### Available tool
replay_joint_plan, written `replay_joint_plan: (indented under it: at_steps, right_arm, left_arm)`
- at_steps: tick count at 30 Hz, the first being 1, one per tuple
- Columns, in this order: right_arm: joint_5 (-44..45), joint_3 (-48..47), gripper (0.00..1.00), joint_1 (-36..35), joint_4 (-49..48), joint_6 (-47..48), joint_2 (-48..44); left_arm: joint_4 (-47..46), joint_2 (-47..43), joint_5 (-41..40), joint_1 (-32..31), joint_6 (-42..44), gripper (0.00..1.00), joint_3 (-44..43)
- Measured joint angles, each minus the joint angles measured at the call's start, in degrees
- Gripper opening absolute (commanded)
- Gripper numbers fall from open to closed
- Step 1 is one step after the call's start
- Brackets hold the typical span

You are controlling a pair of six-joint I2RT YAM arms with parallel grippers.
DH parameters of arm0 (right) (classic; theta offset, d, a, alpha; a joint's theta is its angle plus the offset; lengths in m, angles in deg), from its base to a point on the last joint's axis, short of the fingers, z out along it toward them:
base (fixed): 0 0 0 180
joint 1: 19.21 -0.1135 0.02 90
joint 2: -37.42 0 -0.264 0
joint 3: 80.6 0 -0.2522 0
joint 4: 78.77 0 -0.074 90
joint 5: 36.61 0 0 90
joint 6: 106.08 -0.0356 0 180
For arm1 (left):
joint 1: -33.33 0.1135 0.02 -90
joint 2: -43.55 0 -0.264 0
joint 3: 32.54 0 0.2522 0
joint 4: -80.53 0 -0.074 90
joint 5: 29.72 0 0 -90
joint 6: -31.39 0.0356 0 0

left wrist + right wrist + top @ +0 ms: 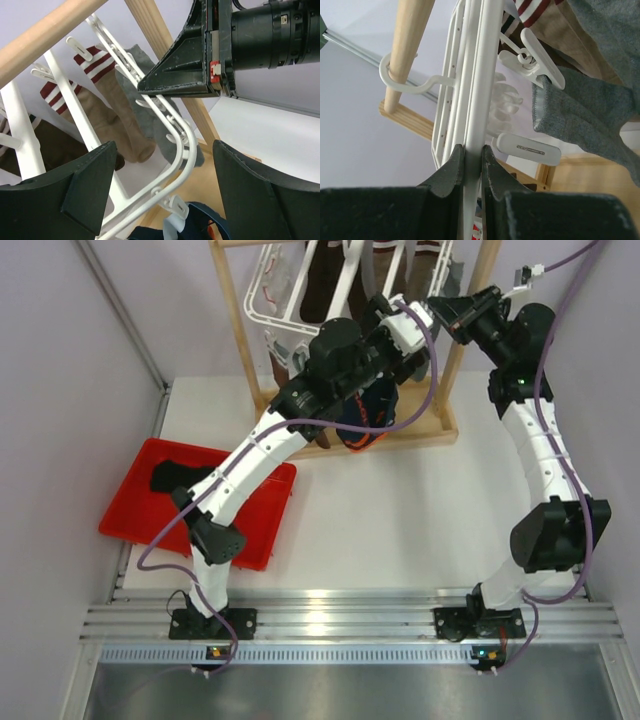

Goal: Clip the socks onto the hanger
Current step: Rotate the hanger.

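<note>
The white hanger (262, 292) hangs from a wooden frame, with brown socks (325, 285) clipped along it. My right gripper (443, 310) is shut on the hanger's outer bar (481, 85); the bar runs up between the fingertips of the right gripper (472, 152). A grey sock (592, 117) hangs from a clip beside that bar. My left gripper (165, 146) stands open just under the hanger's rounded corner (184, 150), with nothing held. Behind the corner hang a grey sock (142, 102) and a tan sock with a red-and-white cuff (117, 125). A black sock (178, 477) lies in the red tray.
The wooden frame (236, 330) stands at the back of the table. Navy fabric with orange trim (365, 428) hangs from a clip (174, 206) below the hanger's corner. The red tray (125, 515) sits at the left. Walls close in on both sides.
</note>
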Motion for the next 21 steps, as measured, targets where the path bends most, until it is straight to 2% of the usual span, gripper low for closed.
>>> replay_joint_plan:
  at_steps: [7,14,17,21]
  right_arm:
    - [-0.2,1.0,0.00,-1.6,-0.9,1.3,-0.8]
    - [-0.6,2.1,0.00,-1.9,-1.4,1.7,-1.7]
    - [-1.1,2.6,0.00,-2.0,-1.7,2.2,-2.0]
    - [-1.6,3.3,0.00,-2.3,-1.9,3.0,-2.4]
  left_arm:
    - [-2.3,1.7,-0.1,-0.5,-0.1,0.80,0.0]
    - [-5.2,4.3,-3.7,-0.6,-0.5,0.72,0.0]
    - [-6.0,5.6,-5.9,-0.6,-0.5,0.65,0.0]
    - [-6.2,7.4,-7.4,-0.6,0.0,0.47,-0.3]
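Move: The hanger's right rim, just above its near right corner, is what the open left fingers face: roughly 6 cm ahead, 4 cm to the right and 5 cm below the left hand. The grey sock hangs about 6 cm farther out than that spot, level with it sideways and a little lower. The navy sock is some 1 cm ahead of the left hand, 3 cm to its left and 12 cm down. From the right hand, already clamped on this rim, the spot lies about 4 cm back, 1 cm left and 4 cm down. The hanger's right rim, still pinched in the right fingers, is drawn about 3 cm back and to the left. The left hand first edges right, then goes down and forward, some 6 cm in all, to the rim just below the right gripper, its fingers closing about a third of their range around the bar and its wrist turning slightly counter-clockwise. ##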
